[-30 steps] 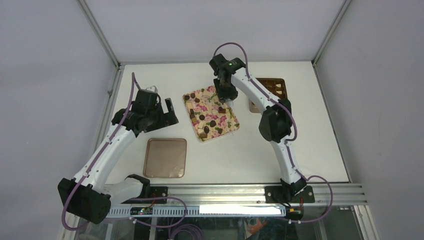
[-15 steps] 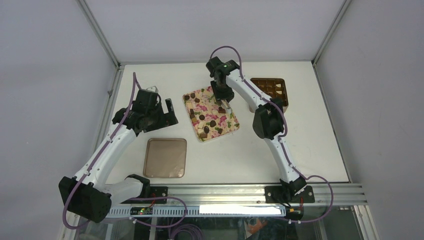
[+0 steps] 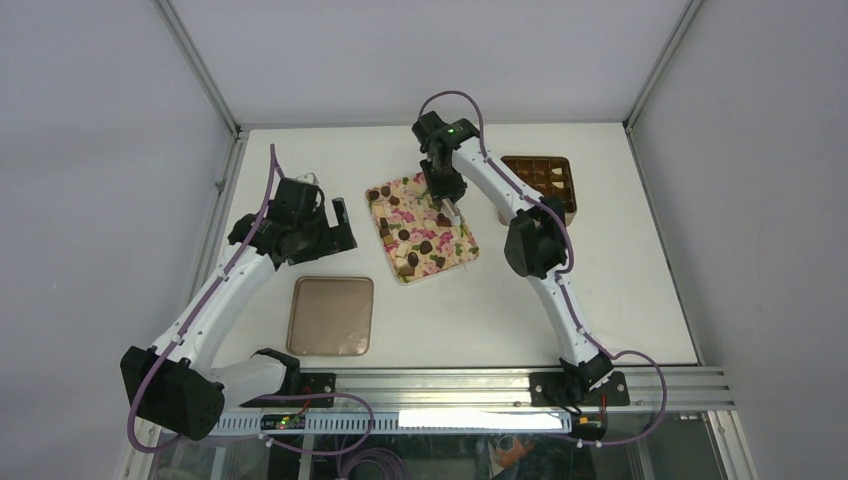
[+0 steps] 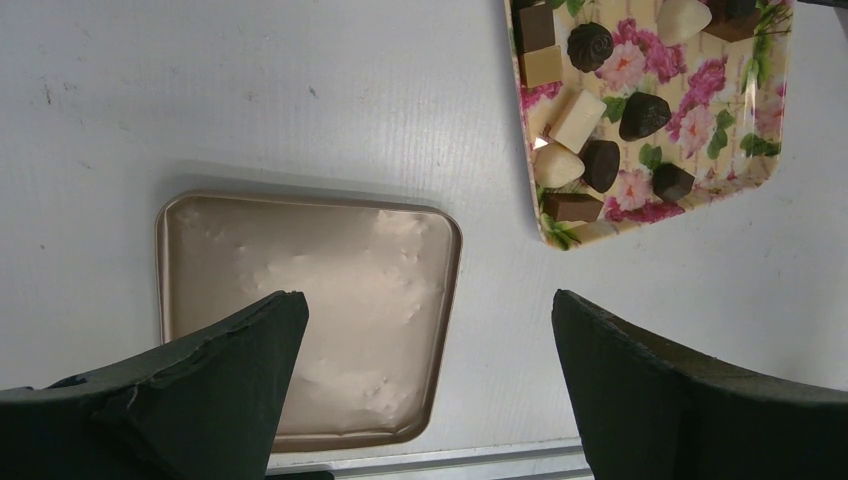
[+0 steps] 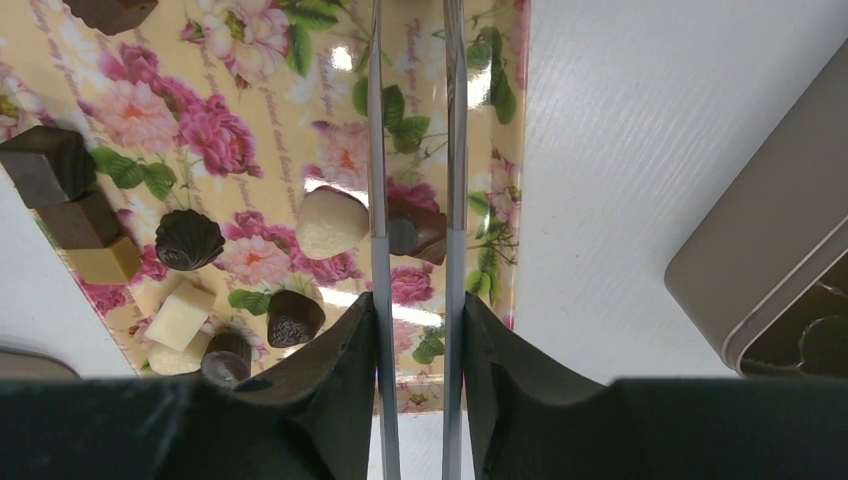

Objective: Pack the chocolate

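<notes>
Several dark-brown chocolate pieces (image 3: pixel 404 235) and a few white ones lie on a floral tray (image 3: pixel 421 228). My right gripper (image 3: pixel 441 195) hangs over the tray's far right part, shut on a pair of grey metal tongs (image 5: pixel 377 150). In the right wrist view its jaws (image 5: pixel 415 305) press the two blades, and a brown chocolate (image 5: pixel 420 232) sits between the blades near a white piece (image 5: pixel 330 222). My left gripper (image 3: pixel 335 225) is open and empty left of the tray; its wrist view (image 4: pixel 430 300) shows chocolates (image 4: pixel 644 115) at the tray's corner.
The brown grid box (image 3: pixel 545 180) stands at the back right, its wall also in the right wrist view (image 5: pixel 780 270). The flat tan lid (image 3: pixel 331 315) lies near the front left, under my left gripper's view (image 4: pixel 330 280). A metal rail runs along the near edge.
My right gripper has shifted a little left over the tray with the tongs, uncovering more of the grid box. The left arm has barely moved.
</notes>
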Controlling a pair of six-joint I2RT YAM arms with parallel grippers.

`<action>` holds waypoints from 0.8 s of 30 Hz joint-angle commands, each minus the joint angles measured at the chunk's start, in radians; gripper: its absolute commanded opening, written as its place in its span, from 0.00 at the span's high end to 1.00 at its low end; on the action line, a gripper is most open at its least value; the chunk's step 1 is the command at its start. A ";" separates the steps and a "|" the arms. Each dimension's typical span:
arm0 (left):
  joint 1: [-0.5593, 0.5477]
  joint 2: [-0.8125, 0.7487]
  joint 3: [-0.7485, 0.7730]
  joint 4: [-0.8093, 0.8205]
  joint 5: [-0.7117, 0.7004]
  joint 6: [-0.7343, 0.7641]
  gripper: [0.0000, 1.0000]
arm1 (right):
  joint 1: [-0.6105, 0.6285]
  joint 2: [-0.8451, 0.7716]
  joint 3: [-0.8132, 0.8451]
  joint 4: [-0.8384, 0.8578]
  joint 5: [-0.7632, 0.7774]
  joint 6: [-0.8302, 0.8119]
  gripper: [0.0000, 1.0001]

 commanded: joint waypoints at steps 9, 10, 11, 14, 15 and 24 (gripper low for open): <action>0.013 -0.018 0.024 0.022 0.014 0.014 0.01 | -0.033 -0.343 -0.141 0.065 -0.041 0.004 1.00; 0.013 -0.020 0.022 0.022 0.013 0.014 0.01 | -0.053 -0.378 -0.176 0.074 -0.037 0.005 1.00; 0.013 -0.023 0.019 0.022 0.014 0.014 0.01 | -0.072 -0.411 -0.210 0.082 -0.033 0.006 1.00; 0.013 -0.023 0.017 0.023 0.015 0.016 0.01 | -0.151 -0.501 -0.320 0.114 -0.025 0.011 1.00; 0.013 -0.022 0.018 0.023 0.016 0.015 0.01 | -0.187 -0.529 -0.361 0.129 -0.033 0.016 1.00; 0.013 -0.004 0.028 0.030 0.021 0.019 0.01 | -0.451 -0.598 -0.545 0.200 -0.088 0.022 1.00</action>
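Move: The chocolate box, where the held piece is going, lies about 20 cm to the right of the right hand, 3 cm farther out and some 5 cm lower. The floral tray's middle is about 5 cm back and 6 cm left; on it a brown chocolate sits 4 cm back and 1 cm left, with a white one 2 cm back and 4 cm left. From the left hand the box is about 42 cm right, 20 cm ahead and 10 cm lower. A chocolate already pinched in the tweezers' tips comes up off the floral tray as the right hand lifts some 12 cm, then swings about 19 cm to the right to above the box, starting to sink near the end. The wrist turns clockwise about 25 degrees and tips slightly outward and to the left, while the fingers keep their squeeze on the tweezers. ##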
